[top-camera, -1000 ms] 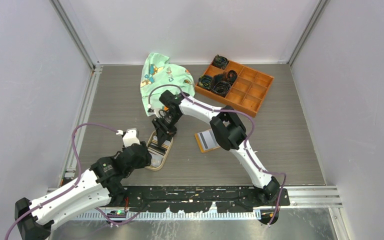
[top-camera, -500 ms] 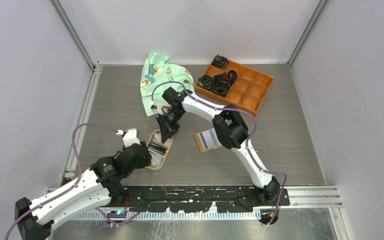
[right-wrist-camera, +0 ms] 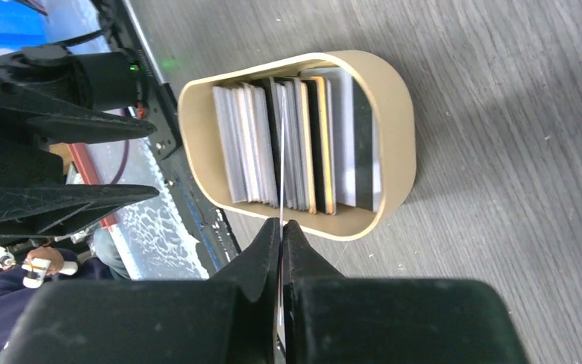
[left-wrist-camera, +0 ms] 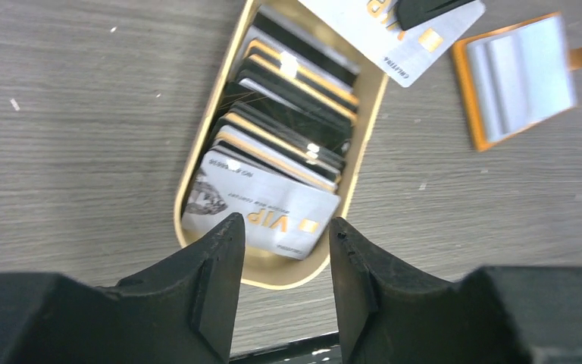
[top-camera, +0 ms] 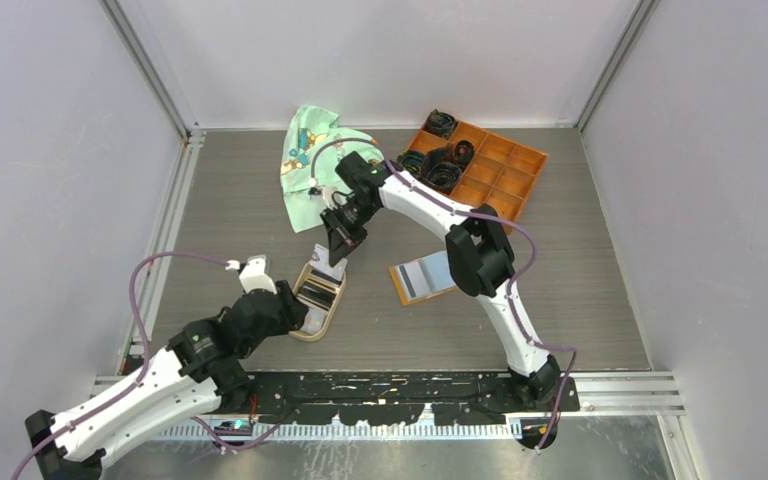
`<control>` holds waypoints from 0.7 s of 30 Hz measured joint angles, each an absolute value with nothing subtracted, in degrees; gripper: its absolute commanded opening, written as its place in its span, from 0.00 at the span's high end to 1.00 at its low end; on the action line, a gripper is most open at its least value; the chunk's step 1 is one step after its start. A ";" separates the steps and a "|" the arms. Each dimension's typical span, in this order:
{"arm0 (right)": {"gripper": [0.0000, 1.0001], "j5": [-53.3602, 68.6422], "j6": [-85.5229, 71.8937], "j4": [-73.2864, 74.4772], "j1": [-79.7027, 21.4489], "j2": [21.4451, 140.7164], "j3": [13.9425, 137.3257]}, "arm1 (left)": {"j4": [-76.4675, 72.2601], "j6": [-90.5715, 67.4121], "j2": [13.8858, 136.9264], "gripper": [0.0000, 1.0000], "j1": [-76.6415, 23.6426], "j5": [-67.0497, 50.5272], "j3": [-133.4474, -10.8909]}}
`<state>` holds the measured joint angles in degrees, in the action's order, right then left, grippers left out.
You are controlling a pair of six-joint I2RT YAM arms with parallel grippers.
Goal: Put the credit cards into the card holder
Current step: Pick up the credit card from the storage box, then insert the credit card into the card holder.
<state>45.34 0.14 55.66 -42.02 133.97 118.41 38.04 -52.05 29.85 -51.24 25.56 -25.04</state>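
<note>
Several credit cards [left-wrist-camera: 273, 152] stand packed on edge in a tan oval dish [top-camera: 309, 331], also seen in the right wrist view as the dish [right-wrist-camera: 398, 114]. My right gripper [top-camera: 340, 243] hangs above the dish's far end, shut on one white credit card [left-wrist-camera: 383, 38], which shows edge-on as a thin line [right-wrist-camera: 281, 152] between its closed jaws [right-wrist-camera: 281, 227]. The card holder [top-camera: 425, 278] lies open on the table to the right of the dish, its pale slots facing up [left-wrist-camera: 515, 76]. My left gripper [left-wrist-camera: 284, 235] stands open at the dish's near end, holding nothing.
An orange compartmented tray [top-camera: 505, 185] with coiled cables sits at the back right. A pale green printed cloth [top-camera: 310, 155] lies at the back, just left of the right arm. The black mounting rail [top-camera: 390, 390] runs along the near edge.
My right gripper has shut on a card in the dish and lifted it up and away toward the back. The left arm has shifted only slightly.
</note>
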 measured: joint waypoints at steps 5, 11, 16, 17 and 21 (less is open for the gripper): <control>0.99 49.65 1.52 55.88 -40.27 130.65 118.06 | 35.29 -51.90 21.63 0.41 -51.24 24.05 -24.64; 0.99 59.37 3.33 55.05 -36.91 123.55 110.91 | 23.18 -51.88 13.30 0.30 -51.24 19.16 -18.39; 0.99 67.26 0.99 47.92 -33.04 113.58 96.25 | 7.11 -52.10 12.03 0.27 -51.24 14.11 -11.00; 0.99 68.90 -1.61 44.31 -32.16 111.15 92.53 | 4.49 -52.12 12.43 0.26 -51.24 13.50 -10.37; 0.99 74.19 -15.88 24.21 -28.82 102.35 78.08 | -8.47 -52.18 18.11 0.25 -51.24 10.52 -9.82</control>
<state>74.19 -15.88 24.21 -28.82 102.35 78.08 -8.47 -52.18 18.11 -51.24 10.52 -9.82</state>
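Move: The right hand already has a credit card pinched above the far end of the storage box; the card holder lies about 18 cm to its right, level with it in reach and some 8 cm below, while the box's middle is about 5 cm back, 3 cm left and 6 cm below. From the empty left hand, that card is some 11 cm ahead, 6 cm right and slightly lower; the box's middle is 6 cm ahead, 4 cm right and 8 cm below. The right hand keeps its shut grip on the card and carries it steeply up about 12 cm and some 8 cm to the right, drawing back a little in the later part, away from the storage box and over to the card holder's side while its fingertips swing up nearly 30 degrees out of their downward slant. The left hand rises first and then sweeps right as well, about 10 cm up and 8 cm across over the box, opening its fingers much wider and turning them from a downward slant to nearly level, pointing forward and to the right. ##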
